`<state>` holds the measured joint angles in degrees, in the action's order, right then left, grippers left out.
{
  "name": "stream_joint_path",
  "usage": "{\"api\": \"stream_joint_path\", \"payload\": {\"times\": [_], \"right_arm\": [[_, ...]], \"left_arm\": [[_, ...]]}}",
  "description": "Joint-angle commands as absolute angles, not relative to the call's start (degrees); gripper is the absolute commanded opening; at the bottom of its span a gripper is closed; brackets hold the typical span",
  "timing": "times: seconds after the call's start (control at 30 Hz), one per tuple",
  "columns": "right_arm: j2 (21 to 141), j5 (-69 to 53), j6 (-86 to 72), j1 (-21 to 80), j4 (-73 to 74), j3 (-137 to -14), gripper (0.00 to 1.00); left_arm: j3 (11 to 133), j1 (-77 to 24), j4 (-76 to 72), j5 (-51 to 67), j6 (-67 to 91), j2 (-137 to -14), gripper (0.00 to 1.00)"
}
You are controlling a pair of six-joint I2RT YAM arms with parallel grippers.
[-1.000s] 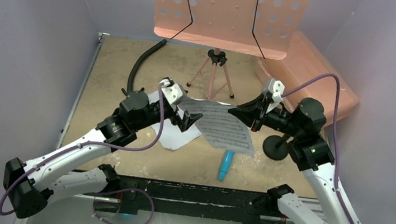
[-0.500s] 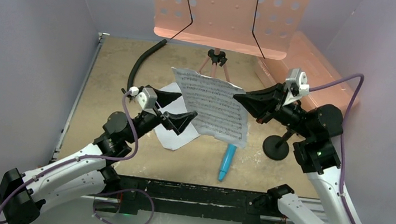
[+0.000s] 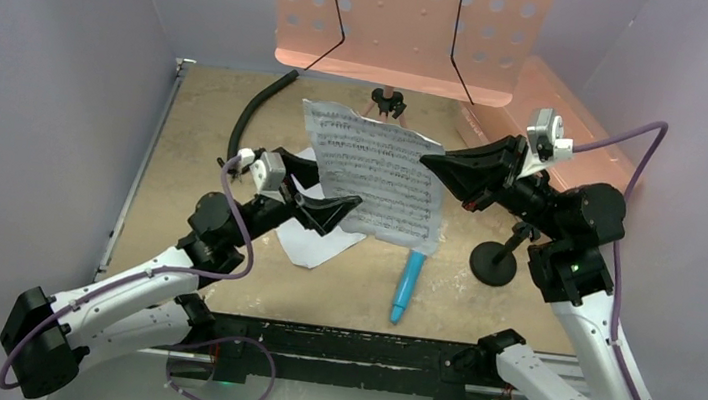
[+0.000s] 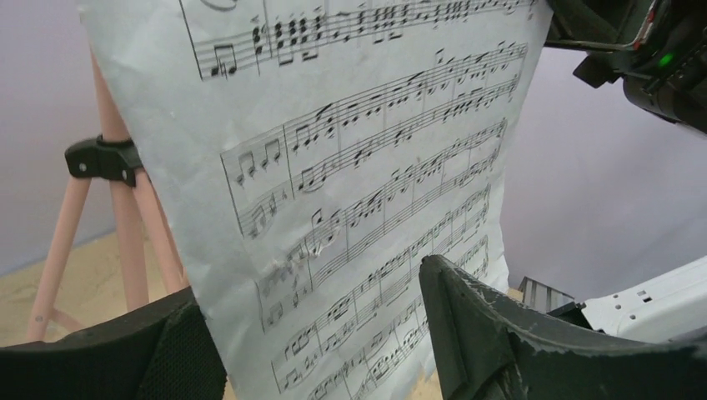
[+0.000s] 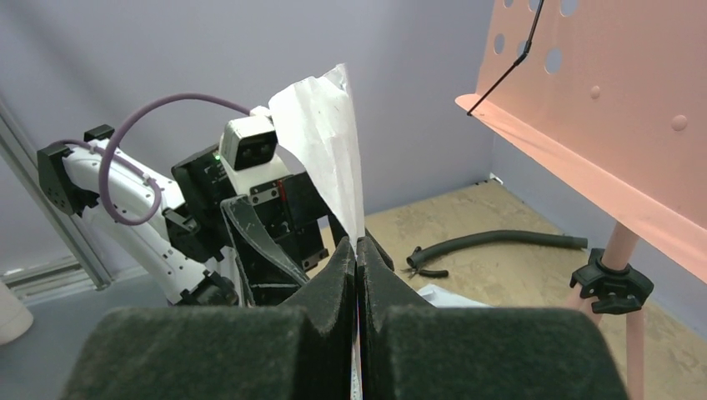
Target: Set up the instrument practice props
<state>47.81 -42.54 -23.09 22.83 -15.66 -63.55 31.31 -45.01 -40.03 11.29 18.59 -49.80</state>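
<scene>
My right gripper (image 3: 432, 159) is shut on the right edge of a white sheet-music page (image 3: 374, 167) and holds it upright in the air in front of the pink perforated music stand (image 3: 410, 25). The wrist view shows the pads (image 5: 333, 275) pinching the paper (image 5: 321, 125). My left gripper (image 3: 332, 205) is open at the page's lower left part. Its fingers (image 4: 492, 333) stand apart, with the page's left edge between them. A second page (image 3: 310, 243) lies on the table. The blue toy microphone (image 3: 405, 286) lies near the front. The black round-base mic stand (image 3: 494, 261) stands at right.
A curved black hose (image 3: 254, 113) lies at the back left of the table and also shows in the right wrist view (image 5: 500, 242). A translucent pink box (image 3: 566, 114) stands at the back right. The stand's tripod legs (image 4: 125, 225) are behind the held page.
My right gripper has lifted the page up, turning it more upright. My left gripper has risen and followed, its jaws open by the page's lower left.
</scene>
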Motion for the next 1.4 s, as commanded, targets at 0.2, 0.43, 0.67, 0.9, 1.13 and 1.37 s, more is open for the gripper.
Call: {"api": "stream_joint_path", "payload": {"times": [0.2, 0.43, 0.67, 0.9, 1.13, 1.37], "right_arm": [[47.89, -42.21, -25.08, 22.94, -19.3, -65.06, 0.0], [48.35, -42.07, -25.32, 22.95, -20.19, -64.94, 0.0], [48.57, -40.61, -23.36, 22.94, -17.89, -65.61, 0.0], [49.72, -38.95, -22.41, 22.94, -15.55, -66.64, 0.1], [50.4, -35.69, -20.32, 22.94, -10.45, -69.6, 0.59], [52.32, -30.86, -19.71, 22.94, -4.72, -75.1, 0.89]], "left_arm": [[40.13, -44.76, -40.9, 17.62, 16.44, -51.4, 0.58], [42.99, -44.7, -37.13, 22.12, 15.39, -53.75, 0.48], [42.07, -44.74, -37.08, 20.9, 15.51, -54.07, 0.26], [39.95, -44.73, -37.44, 14.96, 20.28, -53.49, 0.0], [33.81, -44.7, -34.14, 2.29, 28.74, -48.91, 0.0], [28.66, -44.72, -29.77, 0.7, 39.25, -46.52, 0.0]]}}
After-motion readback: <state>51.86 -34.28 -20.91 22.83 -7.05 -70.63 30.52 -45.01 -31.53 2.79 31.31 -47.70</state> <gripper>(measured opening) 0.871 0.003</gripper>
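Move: The sheet music, already held at its right edge by the right gripper, has its left edge between the open left fingers. Its middle lies about 6 cm right, 2 ahead and 6 above the left hand, and 8 cm left, 3 back and 8 below the right. The music stand's lip is some 13 cm ahead of the right hand, 6 left and level. On the table, from the left hand, the blank sheet is 4 cm ahead, 3 left and 34 down, and the blue tube 15 right, straight across, 33 down. Raise the left gripper about 5 cm along the sheet's left edge, easing slightly back and right, then shut the fingers to pinch the paper there. Keep the right hand's grip nearly still until that pinch is made, then ease it some 3 cm forward and open wide to let the sheet go. Meanwhile sink the left hand about 6 cm, drifting forward and left and tipping down some 20 degrees. ##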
